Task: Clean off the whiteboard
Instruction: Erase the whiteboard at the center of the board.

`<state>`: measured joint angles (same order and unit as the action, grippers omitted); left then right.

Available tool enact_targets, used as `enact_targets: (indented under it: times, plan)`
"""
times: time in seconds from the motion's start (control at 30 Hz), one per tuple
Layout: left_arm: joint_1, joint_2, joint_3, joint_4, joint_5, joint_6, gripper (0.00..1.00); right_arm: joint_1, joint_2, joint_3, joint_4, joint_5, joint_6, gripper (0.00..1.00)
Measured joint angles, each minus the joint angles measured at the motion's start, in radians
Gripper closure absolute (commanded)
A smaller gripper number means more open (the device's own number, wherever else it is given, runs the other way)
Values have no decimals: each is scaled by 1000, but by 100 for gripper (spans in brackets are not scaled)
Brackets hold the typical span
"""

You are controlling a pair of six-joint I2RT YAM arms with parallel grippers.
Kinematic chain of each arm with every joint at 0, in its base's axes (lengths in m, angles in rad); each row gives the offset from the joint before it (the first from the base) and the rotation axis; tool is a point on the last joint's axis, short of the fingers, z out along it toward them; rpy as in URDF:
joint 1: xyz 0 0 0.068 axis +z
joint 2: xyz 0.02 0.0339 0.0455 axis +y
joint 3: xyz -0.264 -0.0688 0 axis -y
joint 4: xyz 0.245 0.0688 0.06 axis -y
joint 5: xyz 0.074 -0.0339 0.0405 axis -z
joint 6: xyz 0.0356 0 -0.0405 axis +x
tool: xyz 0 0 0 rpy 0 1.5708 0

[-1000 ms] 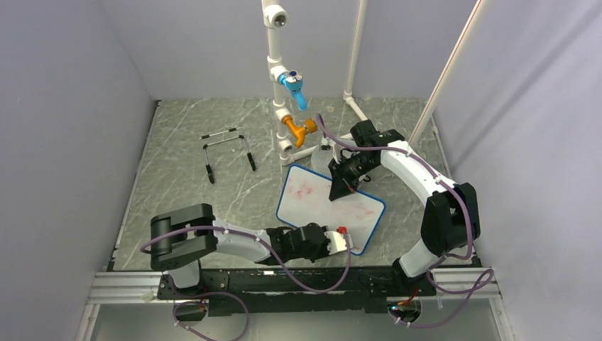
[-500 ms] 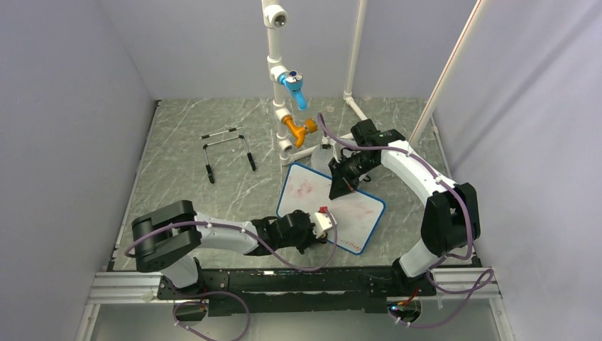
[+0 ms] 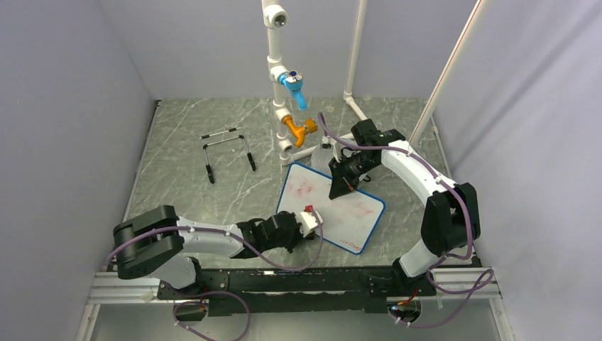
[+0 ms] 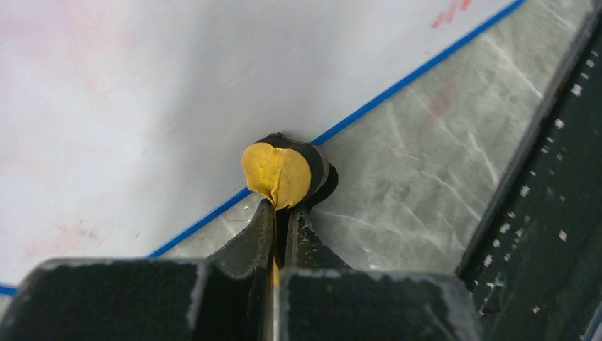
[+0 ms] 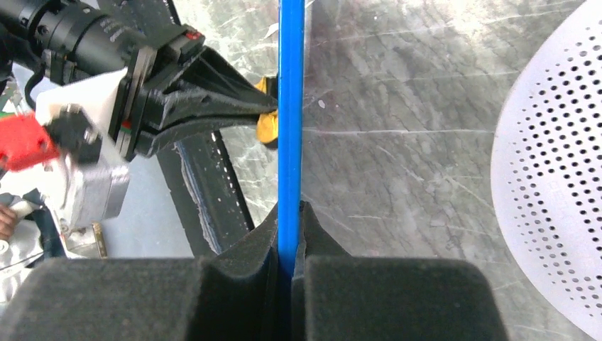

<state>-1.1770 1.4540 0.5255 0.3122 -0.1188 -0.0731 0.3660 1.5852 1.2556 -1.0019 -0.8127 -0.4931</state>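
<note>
The whiteboard (image 3: 319, 195), white with a thin blue frame, lies tilted on the marble table and bears faint pink smears. My right gripper (image 3: 339, 186) is shut on its far edge; in the right wrist view the blue frame (image 5: 291, 106) runs straight between the fingers of that gripper (image 5: 289, 213). My left gripper (image 3: 319, 222) is at the board's near edge, shut on a small yellow-and-black eraser pad (image 4: 278, 172). The pad touches the blue frame where board (image 4: 142, 106) meets table. A few red marks (image 4: 451, 13) show near that edge.
A round grey perforated disc (image 5: 561, 177) lies just beyond the board. White pipes with a blue valve (image 3: 292, 85) and an orange valve (image 3: 299, 130) rise behind it. A wire stand (image 3: 227, 149) sits at the far left. A black rail (image 3: 284, 280) borders the near edge.
My left gripper has slid leftward with the eraser along the board's near edge, from the near right corner towards the left. The right gripper and board have stayed put.
</note>
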Motion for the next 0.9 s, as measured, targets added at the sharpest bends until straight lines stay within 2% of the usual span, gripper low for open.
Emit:
enact_targets:
  times: [0.2,0.4,0.57,0.77,0.9]
  plan:
    - [-86,65,48,50,61,95,100,11,0,-3,-14,-15,-19,100]
    - [-148,248,259,28,130,156,100,11,0,-7,-20,-21,-24,100]
    - [-164,324,365,7,172,186,100,11,0,-7,-21,-22,-28,100]
    - [-171,337,378,-8,139,177,100,11,0,-7,-21,-22,-28,100]
    - [-174,321,349,10,69,108,100,9,0,-6,-18,-21,-27,100]
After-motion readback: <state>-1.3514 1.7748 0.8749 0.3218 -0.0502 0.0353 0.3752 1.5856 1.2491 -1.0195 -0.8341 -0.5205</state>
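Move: The leftover red writing near the board's lower right corner is about 10 cm to the left hand's right and 3 cm back, barely lower. That corner is some 12 cm right and 6 cm back; a faint smear lies 13 cm right, 6 cm ahead and slightly higher. The right gripper's tips are 10 cm ahead, 5 cm right and about 10 cm higher. From the right hand, the writing is some 13 cm back, 6 cm right and 10 cm below. The eraser, still pinched in the left fingers, is swept along the whiteboard's lower edge to the right and somewhat back, about 12 cm towards the writing at the corner. The wrist swings some 25 degrees clockwise as it goes, then hand and wrist start to ease back left and forward. The right hand keeps its pinch on the upper edge, steadying the board. ##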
